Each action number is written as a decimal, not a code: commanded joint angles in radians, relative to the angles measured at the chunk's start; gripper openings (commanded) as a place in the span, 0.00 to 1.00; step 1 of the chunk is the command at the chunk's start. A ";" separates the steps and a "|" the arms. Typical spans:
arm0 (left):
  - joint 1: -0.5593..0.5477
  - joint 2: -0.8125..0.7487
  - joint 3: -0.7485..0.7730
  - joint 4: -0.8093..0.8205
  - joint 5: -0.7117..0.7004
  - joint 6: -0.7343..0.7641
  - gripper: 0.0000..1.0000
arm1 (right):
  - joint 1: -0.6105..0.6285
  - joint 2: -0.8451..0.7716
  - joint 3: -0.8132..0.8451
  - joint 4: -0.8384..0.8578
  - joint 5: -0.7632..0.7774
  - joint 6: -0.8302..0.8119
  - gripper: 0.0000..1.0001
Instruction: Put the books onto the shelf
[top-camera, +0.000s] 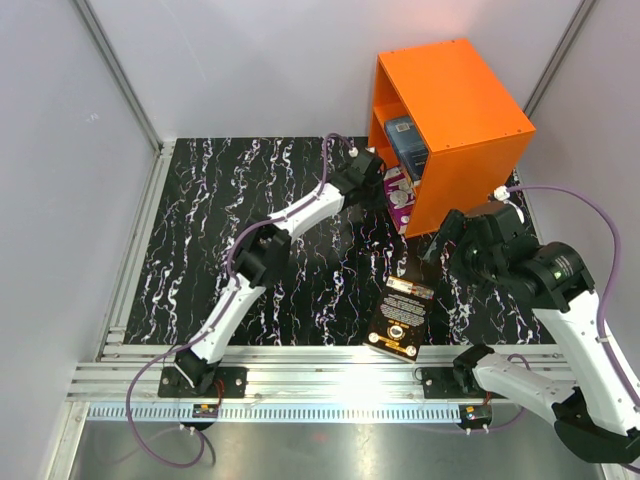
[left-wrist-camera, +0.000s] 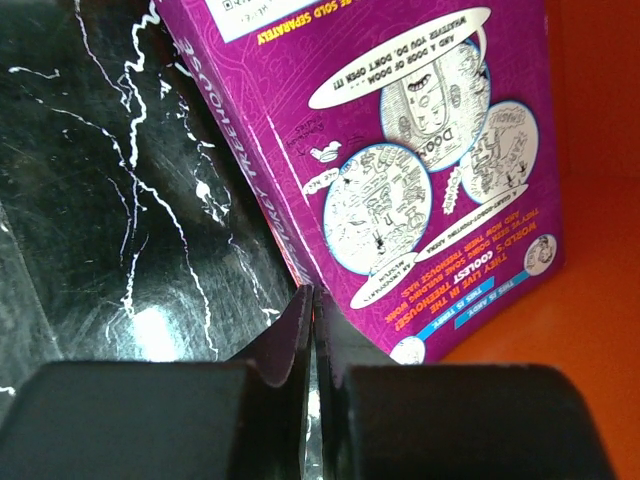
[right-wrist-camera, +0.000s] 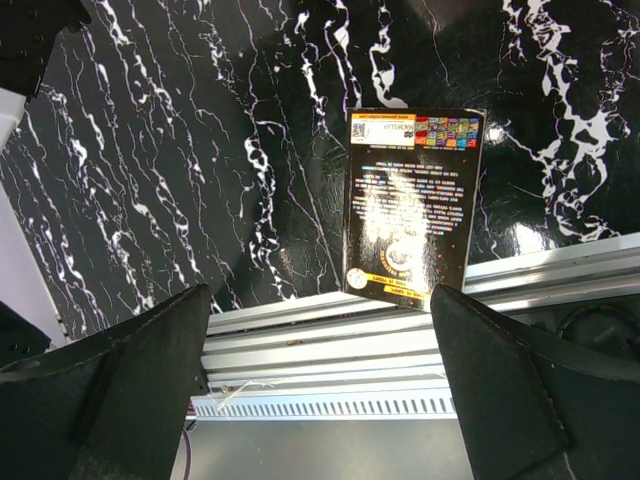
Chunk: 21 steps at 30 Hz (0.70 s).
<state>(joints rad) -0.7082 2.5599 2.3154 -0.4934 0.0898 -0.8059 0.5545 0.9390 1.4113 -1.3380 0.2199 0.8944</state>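
The orange shelf (top-camera: 455, 105) stands at the back right, with a grey-blue book (top-camera: 404, 138) lying flat in its upper compartment. A purple-backed book (top-camera: 401, 196) lies flat at the mouth of the lower compartment; in the left wrist view it (left-wrist-camera: 420, 150) fills the frame against the orange shelf (left-wrist-camera: 590, 200). My left gripper (top-camera: 374, 182) (left-wrist-camera: 312, 300) is shut, its tips against that book's lower corner. A black book with a gold emblem (top-camera: 402, 316) (right-wrist-camera: 412, 205) lies flat near the front. My right gripper (top-camera: 443, 238) (right-wrist-camera: 320, 300) hangs open above it, holding nothing.
The black book's near end overhangs the aluminium rail (top-camera: 320, 375) (right-wrist-camera: 330, 340) along the table's front edge. The black marbled tabletop (top-camera: 230, 220) stretches left of the shelf. Grey walls close in the back and sides.
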 joint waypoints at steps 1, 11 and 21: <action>-0.004 0.022 0.058 0.026 0.030 -0.024 0.03 | 0.005 0.011 0.026 -0.254 0.038 -0.003 0.99; 0.013 -0.029 0.012 0.088 0.045 -0.010 0.09 | 0.005 0.024 0.021 -0.244 0.035 -0.012 0.99; 0.081 -0.438 -0.463 0.052 0.037 0.168 0.89 | 0.004 0.021 -0.131 -0.158 -0.004 -0.055 1.00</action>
<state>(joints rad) -0.6373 2.2856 1.9194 -0.4553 0.1101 -0.7292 0.5545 0.9558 1.3689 -1.3327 0.2184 0.8692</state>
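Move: The left hand's shut fingertips are at the spine of the purple book, near its near end, low in the shelf's open side. The purple book's middle is about 8 cm ahead and 4 cm right, roughly level; the red book lies directly beneath it, some 3 cm below the hand. The black book is about 28 cm back and 4 cm right, 5 cm lower. From the right hand, the purple book is some 34 cm ahead, 9 cm left and 21 cm below. Still closed against the purple book's spine, the left fingertips first ease down about 1 cm beside the stack. They then come off it as the hand pulls away to the left, gathering speed and covering some 7 cm with a little backward travel and a slight rise at the end, while the fingers spread nearly wide open over the bare table. ##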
